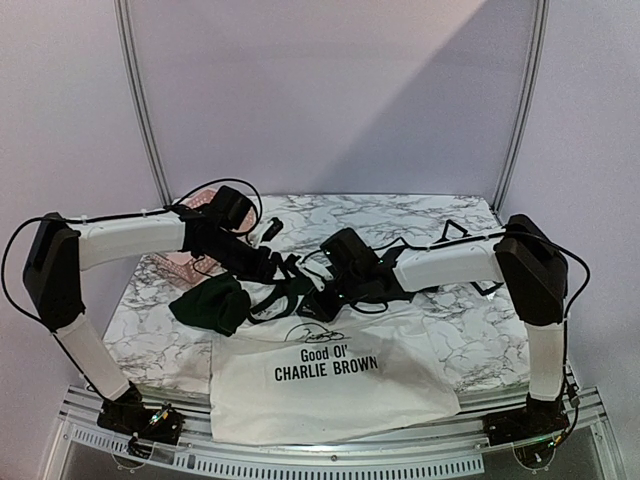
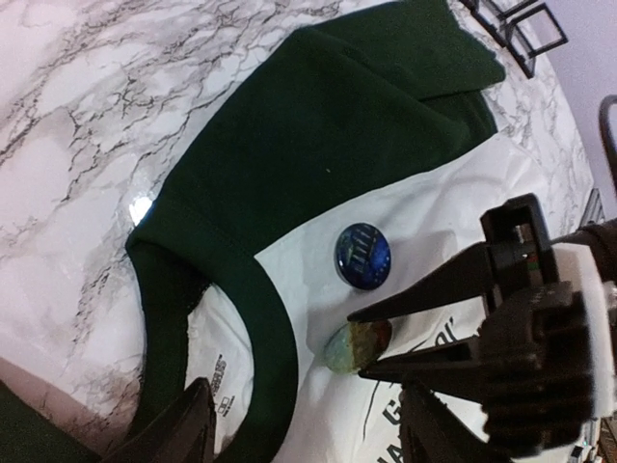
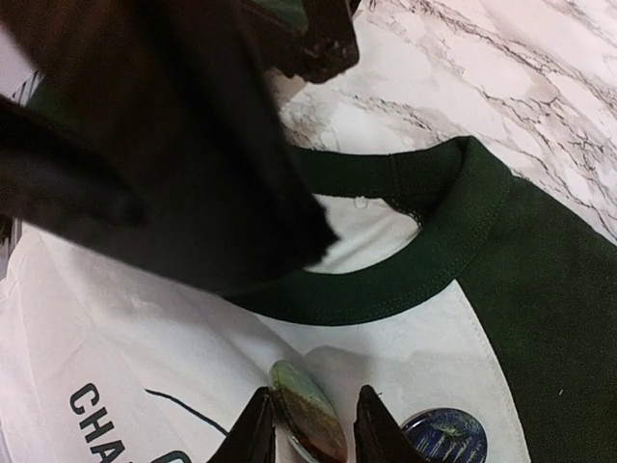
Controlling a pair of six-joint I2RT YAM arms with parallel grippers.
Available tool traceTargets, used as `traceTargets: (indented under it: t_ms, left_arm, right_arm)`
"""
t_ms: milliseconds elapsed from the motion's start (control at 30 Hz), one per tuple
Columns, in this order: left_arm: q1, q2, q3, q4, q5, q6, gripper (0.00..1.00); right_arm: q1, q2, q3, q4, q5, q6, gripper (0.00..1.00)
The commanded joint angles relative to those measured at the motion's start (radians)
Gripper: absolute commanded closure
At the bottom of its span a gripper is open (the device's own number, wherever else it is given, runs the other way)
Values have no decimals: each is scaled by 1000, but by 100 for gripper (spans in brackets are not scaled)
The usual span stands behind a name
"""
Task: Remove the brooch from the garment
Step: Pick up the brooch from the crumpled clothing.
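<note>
The garment [image 1: 330, 385], a white T-shirt with dark green sleeves and collar [image 3: 424, 280], lies flat on the marble table. An oval green and orange brooch [image 3: 307, 420] is pinned just below the collar and stands tilted up on its edge, the cloth bunched under it. My right gripper [image 3: 316, 394] has one finger on each side of this brooch [image 2: 359, 347] and is closing on it. A round blue brooch [image 2: 362, 256] sits flat right beside it. My left gripper [image 2: 308, 410] hangs open over the collar and neck label, holding nothing.
The left arm's dark body [image 3: 174, 145] hangs close above the collar in the right wrist view. A dark green sleeve [image 1: 210, 305] lies bunched to the left. A pink object [image 1: 185, 265] lies at the back left. Black cables and frames [image 2: 521, 29] lie behind the shirt.
</note>
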Motion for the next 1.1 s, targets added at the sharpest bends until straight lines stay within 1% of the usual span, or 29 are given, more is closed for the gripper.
traceTargets:
  t_ms: [0,67,133,200,367,500,833,1067]
  left_arm:
    - [4,-41,-10,25,18,0,35]
    - [5,-42,-10,25,19,-1,35]
    - [7,-45,-11,27,21,-1,35]
    - [8,-50,-13,28,23,-2,34]
    - [17,-62,-20,35,48,0,34]
    - [18,-48,-24,40,100,-1,34]
    - [17,9,-36,68,209,-28,32]
    - [5,51,-44,80,248,-40,32]
  right_arm:
    - [10,35,23,-40,22,-32,73]
    - [11,38,22,-39,35,-32,76]
    - [12,40,18,-26,40,-32,84]
    - [13,35,6,2,40,-22,88]
    - [13,-17,-61,120,18,44,94]
    - [13,-62,-143,249,22,100,99]
    - [13,-204,-394,598,46,276,100]
    - [13,-224,-466,731,54,352,100]
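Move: The green brooch lies between the right hand's half-open fingertips, about 1 cm left of and 1 cm below that hand's point, neither ahead nor back. The blue brooch sits some 4 cm right and 2 cm ahead of the hand, and the collar opening about 7 cm left and 2 cm ahead, both slightly below. From the left hand the green brooch is roughly 5 cm back, 6 cm right and 6 cm below. Right fingers pinch the green brooch, lifting it about 4 cm and 2 right; open left shifts back-right. ##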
